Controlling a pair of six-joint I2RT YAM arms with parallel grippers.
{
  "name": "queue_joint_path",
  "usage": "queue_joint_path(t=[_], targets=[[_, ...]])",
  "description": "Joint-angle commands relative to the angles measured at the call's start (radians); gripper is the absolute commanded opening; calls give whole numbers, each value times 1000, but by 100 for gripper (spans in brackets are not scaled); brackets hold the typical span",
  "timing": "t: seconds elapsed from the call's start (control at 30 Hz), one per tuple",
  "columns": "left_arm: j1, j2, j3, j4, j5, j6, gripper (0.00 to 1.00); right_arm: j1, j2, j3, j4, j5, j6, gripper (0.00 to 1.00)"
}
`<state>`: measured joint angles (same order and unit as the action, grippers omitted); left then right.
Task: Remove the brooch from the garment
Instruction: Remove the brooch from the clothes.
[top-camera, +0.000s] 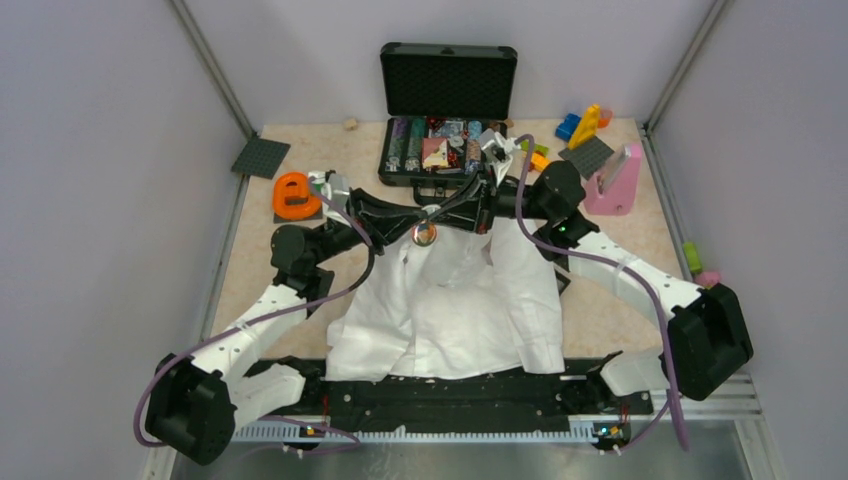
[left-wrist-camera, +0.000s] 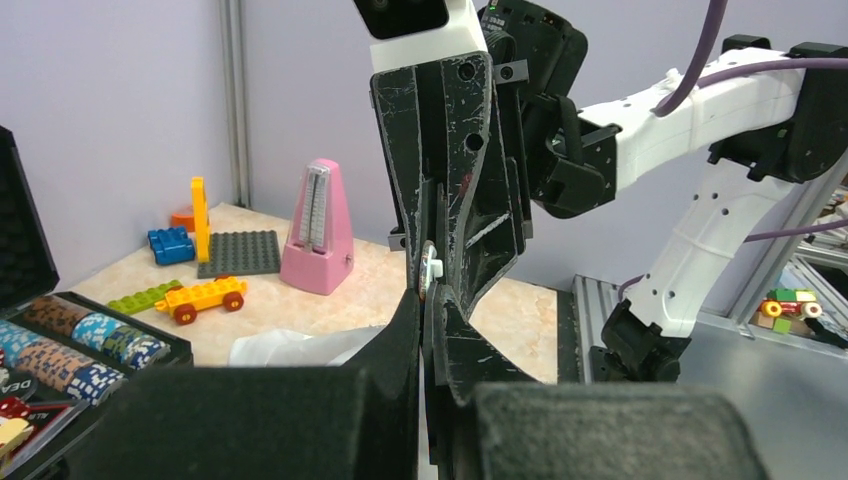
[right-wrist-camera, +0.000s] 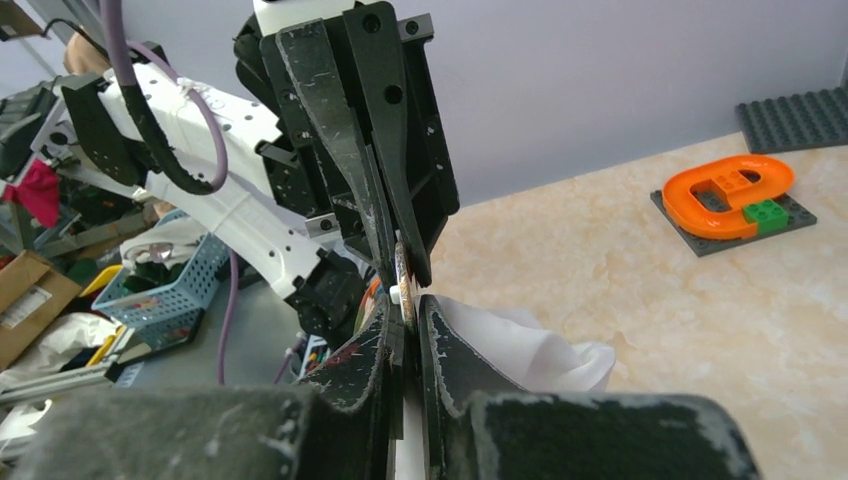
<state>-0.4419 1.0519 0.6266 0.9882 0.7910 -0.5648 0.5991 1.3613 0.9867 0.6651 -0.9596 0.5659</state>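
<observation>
The garment (top-camera: 450, 300) is a white shirt spread flat on the table, collar at the far end. The brooch (top-camera: 424, 234), a small round brown-orange piece, is held in the air where both grippers meet. My left gripper (top-camera: 410, 225) reaches in from the left and is shut on the brooch (left-wrist-camera: 431, 270). From the right, my right gripper (top-camera: 440, 215) comes tip to tip with it. In the right wrist view the brooch (right-wrist-camera: 403, 272) stands edge-on, pinched at the tips of my right gripper (right-wrist-camera: 405, 305). Bunched white cloth (right-wrist-camera: 500, 340) lies just behind.
An open black case of poker chips (top-camera: 440, 150) stands just beyond the collar. A pink metronome (top-camera: 615, 180) and loose toy bricks (top-camera: 585, 125) sit at the back right. An orange piece on a grey plate (top-camera: 295, 195) and a grey baseplate (top-camera: 260, 157) lie at the back left.
</observation>
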Motion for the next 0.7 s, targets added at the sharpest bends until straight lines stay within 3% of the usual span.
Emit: queue_joint_path(t=[0.0,0.17,0.3,0.33,0.4,0.5,0.67], targets=[[-31,-8,36,-8,74,33,0,38,23,69,-118,94,-85,9],[-30,-19,49,-71,29,80,0,41,5,69,-161,101,-125,18],[-29,-40,68,-222,-52,148,0,40,-13,66,-211,106,-169,21],[-28,-51,68,-247,-79,164,0,41,-19,67,-239,110,-188,25],[-26,-69,60,-274,-119,186,0,37,-40,57,-274,130,-221,43],[-20,-84,56,-303,-150,201,0,17,-82,4,-226,143,-208,61],[-20,-84,41,-276,-152,186,0,-14,-122,-68,-139,163,-154,65]])
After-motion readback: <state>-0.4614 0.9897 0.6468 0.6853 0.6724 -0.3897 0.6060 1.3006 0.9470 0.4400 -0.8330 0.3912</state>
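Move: The brooch is already at both sets of fingertips: its middle hangs about 2 cm back and 3 cm below the left hand, level with it sideways, and about 2 cm back, 2 cm left and 3 cm below the right. From the left hand, the garment's middle lies some 4 cm back, 4 cm right and 30 cm below; the chip case about 33 cm ahead, 4 cm right and 28 cm below. Keep the left gripper shut on the upper edge of the brooch while both hands sink about 3 cm and ease some 2 cm forward together, lowering it towards the garment. Start parting the right fingers slowly, then spread them wide late on so they come off the brooch, finally easing the right hand about 1 cm to the right. ##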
